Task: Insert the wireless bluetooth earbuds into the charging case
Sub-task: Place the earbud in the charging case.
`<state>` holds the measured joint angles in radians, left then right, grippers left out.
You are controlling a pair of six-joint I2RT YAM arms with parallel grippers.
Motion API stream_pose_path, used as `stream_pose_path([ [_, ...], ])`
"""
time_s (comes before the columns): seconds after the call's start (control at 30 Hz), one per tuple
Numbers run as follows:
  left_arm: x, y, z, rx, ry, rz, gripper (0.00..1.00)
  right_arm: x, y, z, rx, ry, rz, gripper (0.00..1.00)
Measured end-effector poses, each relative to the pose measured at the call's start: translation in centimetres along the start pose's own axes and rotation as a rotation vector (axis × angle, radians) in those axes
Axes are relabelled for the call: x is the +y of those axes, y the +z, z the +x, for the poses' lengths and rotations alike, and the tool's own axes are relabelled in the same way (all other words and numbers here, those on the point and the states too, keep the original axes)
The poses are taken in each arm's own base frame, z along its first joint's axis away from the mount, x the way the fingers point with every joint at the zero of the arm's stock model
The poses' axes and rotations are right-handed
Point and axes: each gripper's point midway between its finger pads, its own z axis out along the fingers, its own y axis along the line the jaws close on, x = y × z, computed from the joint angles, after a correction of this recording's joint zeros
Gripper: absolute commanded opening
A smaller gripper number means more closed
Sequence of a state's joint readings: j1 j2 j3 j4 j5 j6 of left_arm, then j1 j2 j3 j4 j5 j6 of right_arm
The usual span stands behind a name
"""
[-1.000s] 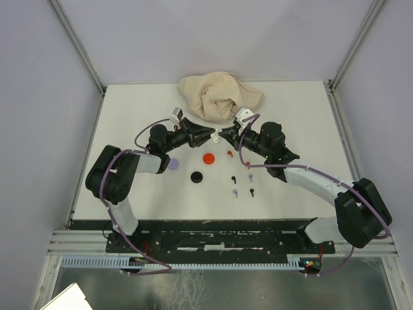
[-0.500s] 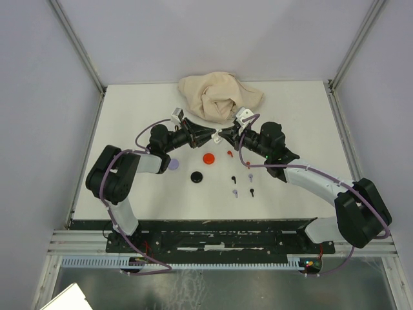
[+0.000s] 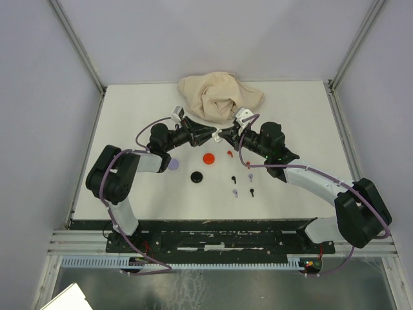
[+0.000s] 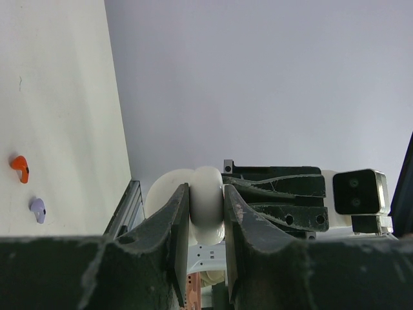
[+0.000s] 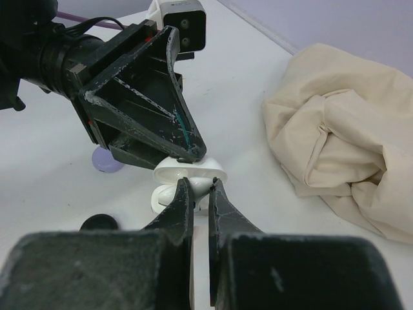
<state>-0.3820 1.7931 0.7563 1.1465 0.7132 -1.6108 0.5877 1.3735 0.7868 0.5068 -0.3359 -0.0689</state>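
A white charging case (image 5: 188, 169) hangs above the table with its lid open, and my left gripper (image 4: 206, 194) is shut on it. My right gripper (image 5: 199, 184) meets it tip to tip, shut on a small white earbud (image 5: 201, 187) at the case's open mouth. From above, the two grippers (image 3: 213, 134) (image 3: 224, 135) touch noses in front of the cloth. Loose on the table lie two red earbuds (image 3: 230, 154), two black earbuds (image 3: 235, 178) (image 3: 251, 191) and two lavender earbuds (image 3: 250, 175) (image 3: 235, 192).
A crumpled beige cloth (image 3: 219, 95) lies at the back, just behind the grippers. A red disc (image 3: 208, 157), a black disc (image 3: 196, 175) and a lavender disc (image 3: 172, 164) sit on the white table (image 3: 303, 116) near the loose earbuds.
Both gripper tips have barely moved, still together at the case. Nothing on the table has moved.
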Motion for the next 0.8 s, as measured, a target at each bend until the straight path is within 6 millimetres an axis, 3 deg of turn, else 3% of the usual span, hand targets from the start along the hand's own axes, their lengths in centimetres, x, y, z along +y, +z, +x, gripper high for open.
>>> stream_pose_path([
  [0.23,-0.2,0.1,0.0,0.0,0.003,0.004,0.03,0.0,0.0,0.0,0.001,0.001,0.0,0.03],
  [0.33,-0.2,0.1,0.0,0.0,0.003,0.005,0.03,0.0,0.0,0.3,0.011,0.007,0.003,0.22],
  [0.47,-0.2,0.1,0.0,0.001,0.004,0.006,0.03,-0.1,0.0,0.4,0.036,0.031,0.01,0.39],
  [0.6,-0.3,0.1,0.0,0.003,0.007,0.009,0.03,-0.5,0.0,0.4,0.043,0.052,0.038,0.53],
  [0.8,-0.3,0.1,0.0,0.003,0.009,0.012,0.03,-1.3,-0.5,-0.8,0.013,0.083,0.095,0.64],
])
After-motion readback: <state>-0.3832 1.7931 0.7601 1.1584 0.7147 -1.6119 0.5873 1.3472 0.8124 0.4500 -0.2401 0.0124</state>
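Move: The right fingertips are already in the open case, with the earbud between them; the middle of the case lies about 2 cm to their left, 1 cm ahead and 1 cm below. On the table, roughly 14 cm down, the red disc sits some 5 cm left and 2 cm back, and the red ear tip about 3 cm right, level. The beige cloth lies around 24 cm straight ahead. From the left hand, the case's middle is about 1 cm right and 2 cm below. Spread the right fingers from nearly shut to a little over half open, so they let go of the earbud in the case. As they part, ease the hand forward and to the right, then lift it clear, about 1 cm each way, turning some 5 degrees clockwise. Keep the left gripper still, pinching the case. ##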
